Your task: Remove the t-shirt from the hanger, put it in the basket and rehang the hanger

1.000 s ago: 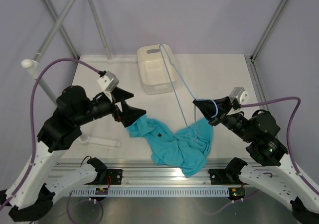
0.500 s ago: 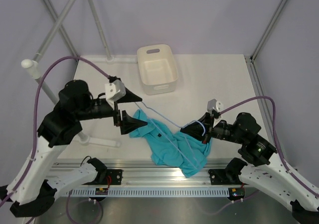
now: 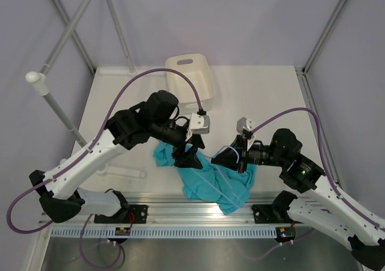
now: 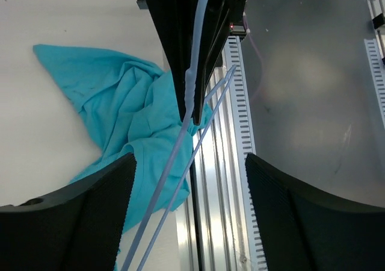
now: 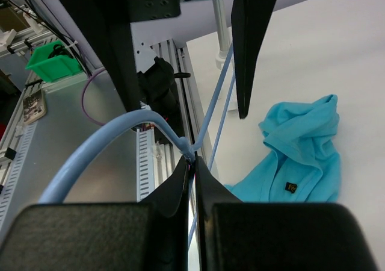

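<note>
The teal t-shirt lies crumpled on the table near the front edge, also in the left wrist view and the right wrist view, dark tag up. My right gripper is shut on the neck of the light-blue wire hanger. The hanger's wires run high over the shirt. My left gripper is open over the shirt's left part, and the hanger wires pass between its fingers without contact that I can see.
A white tub stands at the back middle. Grey-white rack poles rise at the left and back. A white bar lies on the table at the left. A metal rail runs along the front edge.
My left arm has swung in to the centre, over the shirt. My right gripper has carried the hanger down and leftward, so the wires now lie lower but still well above the shirt.
</note>
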You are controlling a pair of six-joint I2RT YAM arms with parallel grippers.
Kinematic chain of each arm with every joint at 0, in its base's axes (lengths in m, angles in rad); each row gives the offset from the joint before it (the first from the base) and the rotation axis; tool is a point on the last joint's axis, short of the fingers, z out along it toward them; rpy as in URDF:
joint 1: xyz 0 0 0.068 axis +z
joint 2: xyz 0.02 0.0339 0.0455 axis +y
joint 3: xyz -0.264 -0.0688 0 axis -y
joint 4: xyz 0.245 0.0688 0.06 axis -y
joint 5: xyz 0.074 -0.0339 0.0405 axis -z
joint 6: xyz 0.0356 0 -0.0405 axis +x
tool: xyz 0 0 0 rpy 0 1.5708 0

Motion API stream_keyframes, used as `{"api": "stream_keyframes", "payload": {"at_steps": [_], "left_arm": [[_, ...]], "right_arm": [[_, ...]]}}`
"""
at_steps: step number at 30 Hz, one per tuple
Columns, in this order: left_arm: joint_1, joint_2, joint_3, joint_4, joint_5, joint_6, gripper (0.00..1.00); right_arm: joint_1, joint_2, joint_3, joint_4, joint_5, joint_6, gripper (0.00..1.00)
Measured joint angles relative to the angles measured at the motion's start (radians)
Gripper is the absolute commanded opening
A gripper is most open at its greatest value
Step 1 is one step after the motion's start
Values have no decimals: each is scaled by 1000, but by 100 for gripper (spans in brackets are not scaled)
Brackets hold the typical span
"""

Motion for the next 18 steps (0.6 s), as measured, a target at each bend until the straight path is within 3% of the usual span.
{"api": "stream_keyframes", "payload": {"at_steps": [8,12,17,18], "left_arm": [[-29,23,5,-34,5,28,61],[-60,45,26,-32,2,24,43],[-68,81,47,-27,-7,14,0],[-68,86,47,-30,-6,15,0]], "right_arm": [[0,-10,13,1,-24,2,0],[0,-7,13,4,-38,8,0],[0,9,13,13,-55,20,0],[0,13,13,12,-55,19,0]]}}
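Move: The hanger's neck, held in the right hand's fingertips, lies about 3 cm to the right of the left hand point, some 1 cm back and 1 cm lower. The t-shirt lies crumpled on the table roughly 30 cm below, about 5 cm ahead and 2 cm right of the left hand; the white basket stands around 38 cm ahead of that hand and 5 cm left. For the right hand the neck is right at its pads. The hanger's thin wire, just beside its neck, is pinched between the left fingers, which close from wide open to nearly shut around it as the left hand eases about 2 cm to its right, drifting 1 cm or so back and down, up to the right fingertips. The right hand stays nearly in place and keeps its grip on the hanger. ##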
